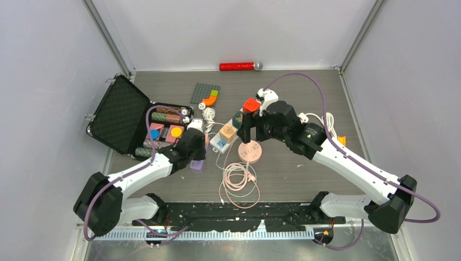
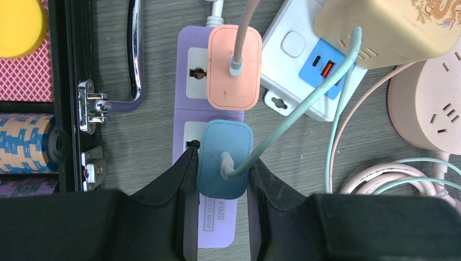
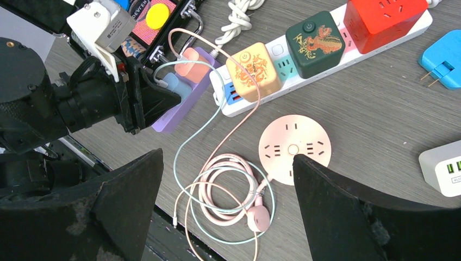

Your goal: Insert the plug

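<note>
A blue plug (image 2: 224, 157) with a pale green cable stands on the near socket of a purple power strip (image 2: 190, 70); its prongs are hidden. My left gripper (image 2: 222, 164) is shut on the blue plug, one black finger pressed to each side. A peach plug (image 2: 234, 68) sits in the strip's farther socket. The right wrist view shows the same blue plug (image 3: 171, 84) and purple strip (image 3: 174, 114) at upper left. My right gripper (image 3: 227, 157) hangs open and holds nothing, above a round pink socket (image 3: 294, 148) and coiled cables (image 3: 228, 190).
An open black case (image 1: 122, 111) with poker chips lies left of the strip. A white power strip (image 3: 326, 60) carries yellow, green and red cube adapters. A blue adapter (image 3: 443, 57) and a white USB charger (image 3: 443, 168) lie to the right. A red cylinder (image 1: 239, 66) rests by the back wall.
</note>
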Available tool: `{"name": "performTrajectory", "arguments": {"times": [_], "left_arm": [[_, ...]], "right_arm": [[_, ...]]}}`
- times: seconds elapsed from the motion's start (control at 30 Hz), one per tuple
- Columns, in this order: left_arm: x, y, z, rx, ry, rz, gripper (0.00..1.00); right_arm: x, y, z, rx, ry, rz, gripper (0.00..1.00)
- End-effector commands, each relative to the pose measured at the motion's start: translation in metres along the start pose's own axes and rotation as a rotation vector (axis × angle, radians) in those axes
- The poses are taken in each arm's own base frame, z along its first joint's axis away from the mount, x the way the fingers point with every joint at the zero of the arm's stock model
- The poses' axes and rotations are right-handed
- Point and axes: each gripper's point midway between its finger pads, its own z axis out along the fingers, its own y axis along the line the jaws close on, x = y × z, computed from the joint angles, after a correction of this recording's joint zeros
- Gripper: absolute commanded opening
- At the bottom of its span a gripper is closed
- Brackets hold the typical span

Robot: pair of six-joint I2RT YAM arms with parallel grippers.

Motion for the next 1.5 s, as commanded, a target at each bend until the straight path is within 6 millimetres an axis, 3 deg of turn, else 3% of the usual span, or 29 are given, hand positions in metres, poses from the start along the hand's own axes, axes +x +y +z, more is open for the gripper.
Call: {"name": "performTrajectory", "arguments": {"times": [0.0,0.13,0.27,0.5,0.6,0.8,0.97,1.17,1.47], "left_arm": [[0.025,0.014,0.004,-0.073,0.036,0.005,0.0],[0.047,0.02,0.01,-0.113,0.072,0.006,0.0],[0.058,0.021,0.013,-0.12,0.083,-0.032,0.0],[0.051,0.016,0.012,-0.084,0.046,-0.034,0.0],[0.042,0.012,0.009,-0.069,0.034,-0.01,0.12],[0.012,0.007,-0.005,-0.054,-0.041,-0.001,0.63],[-0.019,0.004,-0.026,-0.03,-0.141,-0.011,0.85],[-0.041,0.004,-0.053,0.006,-0.224,-0.026,0.92],[-0.06,-0.008,-0.088,0.129,-0.322,-0.085,0.87]], "right_arm": [[-0.008,-0.001,0.0,0.012,-0.029,0.021,0.93],[-0.008,-0.002,0.001,0.014,-0.026,0.025,0.92],[-0.008,-0.004,0.001,0.019,-0.023,0.028,0.92],[-0.006,-0.007,0.001,0.033,-0.015,0.039,0.92],[-0.005,-0.009,0.002,0.038,-0.012,0.048,0.92],[-0.004,-0.013,0.002,0.052,-0.005,0.063,0.92],[-0.003,-0.016,0.003,0.061,0.0,0.074,0.92],[0.005,-0.023,0.008,0.082,0.021,0.086,0.92],[0.067,-0.062,0.042,0.245,0.174,0.088,0.94]]}}
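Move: The left hand already grips the blue plug between its fingertips, with the purple power strip directly under it, the strip's middle some 2 cm left, 1 cm back and 3 cm below. The pink plug is about 4 cm ahead; the cream cube plug about 6 cm ahead and 8 cm right. From the empty right hand, the blue plug lies roughly 14 cm left, 2 cm ahead and 18 cm below, and the round pink socket 2 cm ahead, 2 cm right and 21 cm below. Pinching the blue plug, the left hand bears down about 1 cm onto the purple strip, eases back up slightly, then spreads its fingers wide, slips back 1–2 cm and climbs some 9 cm clear while the fingertips tip up. The open right hand barely drifts until late, then sinks about 6 cm and slides slightly right towards the round pink socket. ##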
